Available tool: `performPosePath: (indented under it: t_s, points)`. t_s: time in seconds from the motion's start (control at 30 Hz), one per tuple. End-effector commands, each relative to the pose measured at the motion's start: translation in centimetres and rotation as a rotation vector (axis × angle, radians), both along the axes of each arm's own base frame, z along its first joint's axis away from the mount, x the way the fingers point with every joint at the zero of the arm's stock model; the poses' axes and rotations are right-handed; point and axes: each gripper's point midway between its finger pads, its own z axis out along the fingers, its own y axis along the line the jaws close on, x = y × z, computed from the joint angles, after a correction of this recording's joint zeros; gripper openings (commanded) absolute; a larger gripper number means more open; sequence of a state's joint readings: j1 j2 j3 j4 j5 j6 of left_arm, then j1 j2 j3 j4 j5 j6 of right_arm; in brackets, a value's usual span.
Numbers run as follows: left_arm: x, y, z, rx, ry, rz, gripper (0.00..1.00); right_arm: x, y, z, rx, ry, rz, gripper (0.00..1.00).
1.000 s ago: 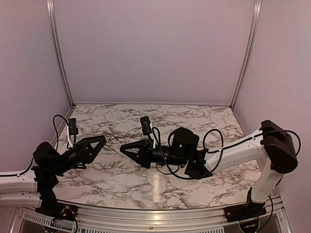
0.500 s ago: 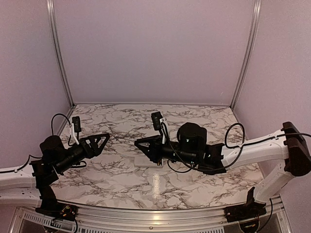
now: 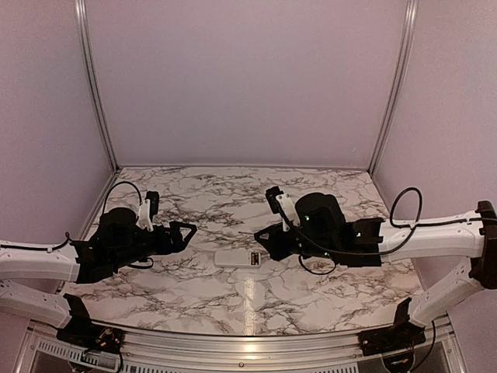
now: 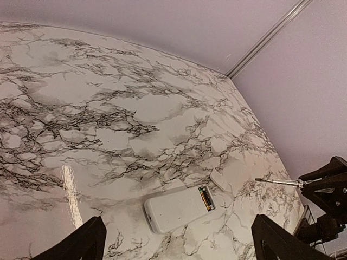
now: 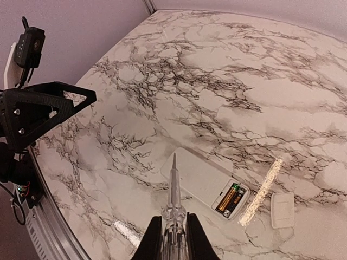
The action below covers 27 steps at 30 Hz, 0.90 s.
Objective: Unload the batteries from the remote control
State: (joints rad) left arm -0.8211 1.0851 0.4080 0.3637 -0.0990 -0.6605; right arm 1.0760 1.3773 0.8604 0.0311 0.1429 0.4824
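Note:
The white remote control (image 3: 235, 258) (image 4: 174, 209) (image 5: 199, 180) lies back-up on the marble table, its compartment open. Two batteries (image 4: 206, 197) (image 5: 230, 199), one gold-brown and one dark, sit side by side in it. The small white cover (image 4: 219, 180) (image 5: 282, 209) lies just beyond that end. My left gripper (image 3: 189, 231) (image 4: 179, 219) is open, hovering left of the remote. My right gripper (image 3: 261, 234) (image 5: 172, 230) is shut on a clear screwdriver (image 5: 173, 195), whose tip points over the remote's middle without touching it.
The marble tabletop (image 3: 311, 194) is bounded by lilac walls at the back and sides and a metal rail (image 3: 233, 342) at the near edge. In the right wrist view the left gripper (image 5: 49, 105) stands at the far left.
The right arm has drawn back to the right with the screwdriver, uncovering the remote. The left arm has swung forward and right toward the remote, still open.

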Motion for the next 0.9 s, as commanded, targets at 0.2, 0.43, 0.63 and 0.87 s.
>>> performPosePath:
  t_s: [0.2, 0.43, 0.63, 0.87]
  points:
    - [0.7, -2.6, -2.5, 0.083, 0.075, -0.079, 0.93, 1.9, -3.2, -3.8, -0.173, 0.229, -0.072, 0.00]
    - [1.2, -4.0, -4.7, 0.134, 0.121, -0.110, 0.87, 2.0, -3.3, -6.2, -0.304, 0.314, -0.090, 0.00]
    - [1.3, -5.5, -6.2, 0.150, 0.158, -0.156, 0.80, 2.3, -3.2, -7.3, -0.361, 0.328, -0.085, 0.00]
    - [1.6, -6.3, -7.7, 0.186, 0.186, -0.171, 0.76, 2.5, -2.9, -9.2, -0.400, 0.350, -0.081, 0.00]
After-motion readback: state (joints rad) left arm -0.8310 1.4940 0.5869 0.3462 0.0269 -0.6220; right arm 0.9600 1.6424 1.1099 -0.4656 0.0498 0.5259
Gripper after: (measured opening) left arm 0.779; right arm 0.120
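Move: The right hand grips a pointed tool; the batteries it is taken to lie about 17 cm below that hand, 5 cm ahead and 2 cm to its left. The loose cover lies some 7 cm to the right of them and 3 cm farther out. For the left hand, empty and open, the remote control's middle is roughly 13 cm to its right, 3 cm ahead and 15 cm below; the batteries sit in the remote's right end, 19 cm right of that hand and 3 cm ahead. Down above all: the right hand first slants forward and to its right, then sinks nearly straight, about 9 cm in all, tipping some 30 degrees steeper and bringing the firmly shut-on tool's tip to the near end of the batteries. The left hand drops 7–8 cm and goes 5 cm right towards the remote's left end, its fingers closing part way, not yet touching. ##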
